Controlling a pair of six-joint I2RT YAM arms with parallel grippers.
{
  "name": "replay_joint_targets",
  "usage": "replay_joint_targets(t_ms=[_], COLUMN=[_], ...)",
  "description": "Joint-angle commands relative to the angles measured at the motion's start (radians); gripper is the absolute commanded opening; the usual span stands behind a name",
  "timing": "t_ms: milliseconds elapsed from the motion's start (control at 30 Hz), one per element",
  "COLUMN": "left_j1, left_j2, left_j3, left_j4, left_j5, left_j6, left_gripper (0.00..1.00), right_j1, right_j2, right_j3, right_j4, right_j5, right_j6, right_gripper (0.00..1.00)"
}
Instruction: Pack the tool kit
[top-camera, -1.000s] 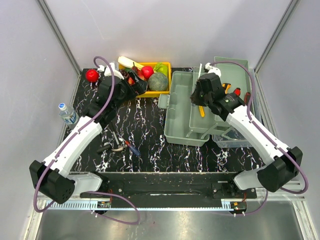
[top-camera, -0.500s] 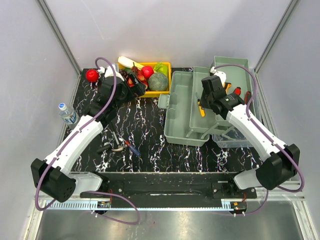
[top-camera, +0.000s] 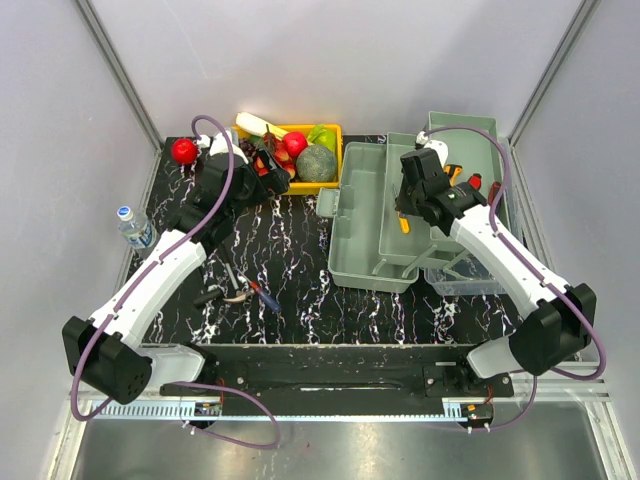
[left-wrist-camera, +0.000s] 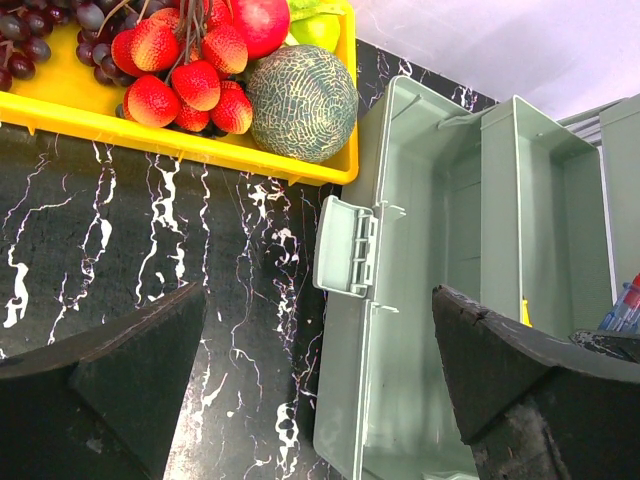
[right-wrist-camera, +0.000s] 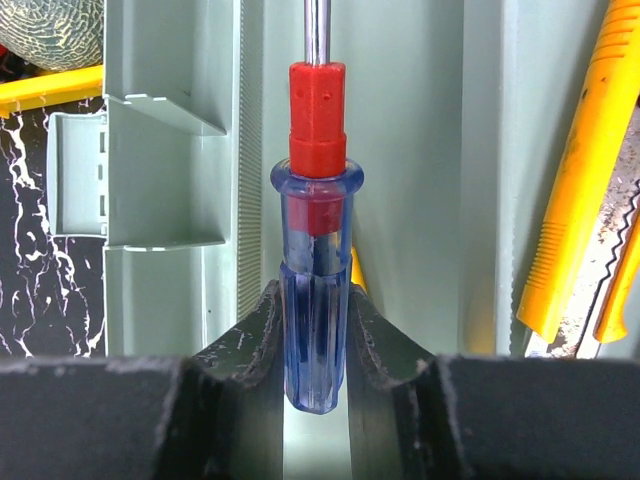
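Note:
The grey-green tool kit box (top-camera: 360, 220) lies open at the centre right, a yellow tool in its tray (right-wrist-camera: 420, 150) under my right gripper. My right gripper (top-camera: 405, 200) hovers over the box, shut on a screwdriver (right-wrist-camera: 316, 220) with a clear blue handle and red collar; the shaft points away from the fingers (right-wrist-camera: 250, 330). My left gripper (top-camera: 272, 168) hangs open over the black table between the fruit tray and the box's left wall (left-wrist-camera: 420, 300), holding nothing. Yellow-handled tools (right-wrist-camera: 580, 170) lie in the box's right part. Pliers (top-camera: 235, 290) and a small screwdriver (top-camera: 264, 293) lie on the table at the left.
A yellow tray (top-camera: 338, 150) of fruit, with a melon (left-wrist-camera: 302, 100) and strawberries, sits at the back beside the box. A red ball (top-camera: 183, 150) lies at the back left. A water bottle (top-camera: 133, 226) stands off the left edge. White walls enclose the table.
My right gripper has shifted slightly right over the box, still holding the screwdriver. The left gripper has sunk a little and stays open.

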Motion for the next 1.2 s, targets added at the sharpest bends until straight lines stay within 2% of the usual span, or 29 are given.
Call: replay_joint_targets(t_ms=[0,367,667,700,800,833,933,1033,1167], left_j1=[0.007,0.014,0.02,0.02,0.024,0.027,0.035,0.044,0.053], left_j2=[0.007,0.013,0.005,0.004,0.002,0.002,0.005,0.007,0.021], left_j3=[0.013,0.007,0.001,0.0,-0.003,-0.005,-0.005,0.001,0.013], left_j4=[0.031,0.031,0.028,0.028,0.025,0.022,0.008,-0.033,-0.145], left_j5=[-0.018,-0.018,-0.012,-0.012,-0.004,-0.002,-0.002,-0.021,-0.076], left_j6=[0.009,0.009,0.009,0.009,-0.001,-0.005,-0.017,-0.034,-0.091], left_gripper=[0.99,0.99,0.99,0.99,0.99,0.99,0.99,0.99,0.99], right_j1=[0.035,0.105,0.107,0.106,0.107,0.107,0.107,0.107,0.106], right_j2=[0.036,0.051,0.102,0.1,0.097,0.093,0.08,0.059,0.022], right_j3=[0.011,0.043,0.05,0.042,0.03,0.03,0.042,0.072,0.128], right_j4=[-0.032,-0.05,-0.132,-0.13,-0.126,-0.126,-0.126,-0.121,-0.11], right_j5=[0.025,0.16,0.154,0.145,0.132,0.137,0.146,0.139,0.099], right_j6=[0.009,-0.017,0.068,0.075,0.079,0.082,0.076,0.056,0.046], right_gripper=[0.16,0.15,0.19,0.21,0.37,0.47,0.6,0.67,0.7])
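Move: The blue-and-red screwdriver is already pinched in the right hand; its bed in the box's middle tray lies about 5 cm below that hand, 2 cm back and 1 cm left. Already in that tray, the yellow screwdriver's handle is level fore-and-aft, about 2 cm right and 6 cm down. The orange cutter handle sits some 11 cm right and 4 cm ahead. For the left hand the bed is roughly 22 cm right, 7 cm back and 12 cm lower. The blue-and-red screwdriver, shaft forward, is lowered into the middle tray beside the yellow one: the right hand sinks about 4.5 cm, easing back 2 cm and swinging slightly left, then partly back. The wrist tips down and rolls left side down, some 10 degrees; then the fingers open, release the handle and start to rise. The empty, open left hand drifts about 2 cm left and down. ##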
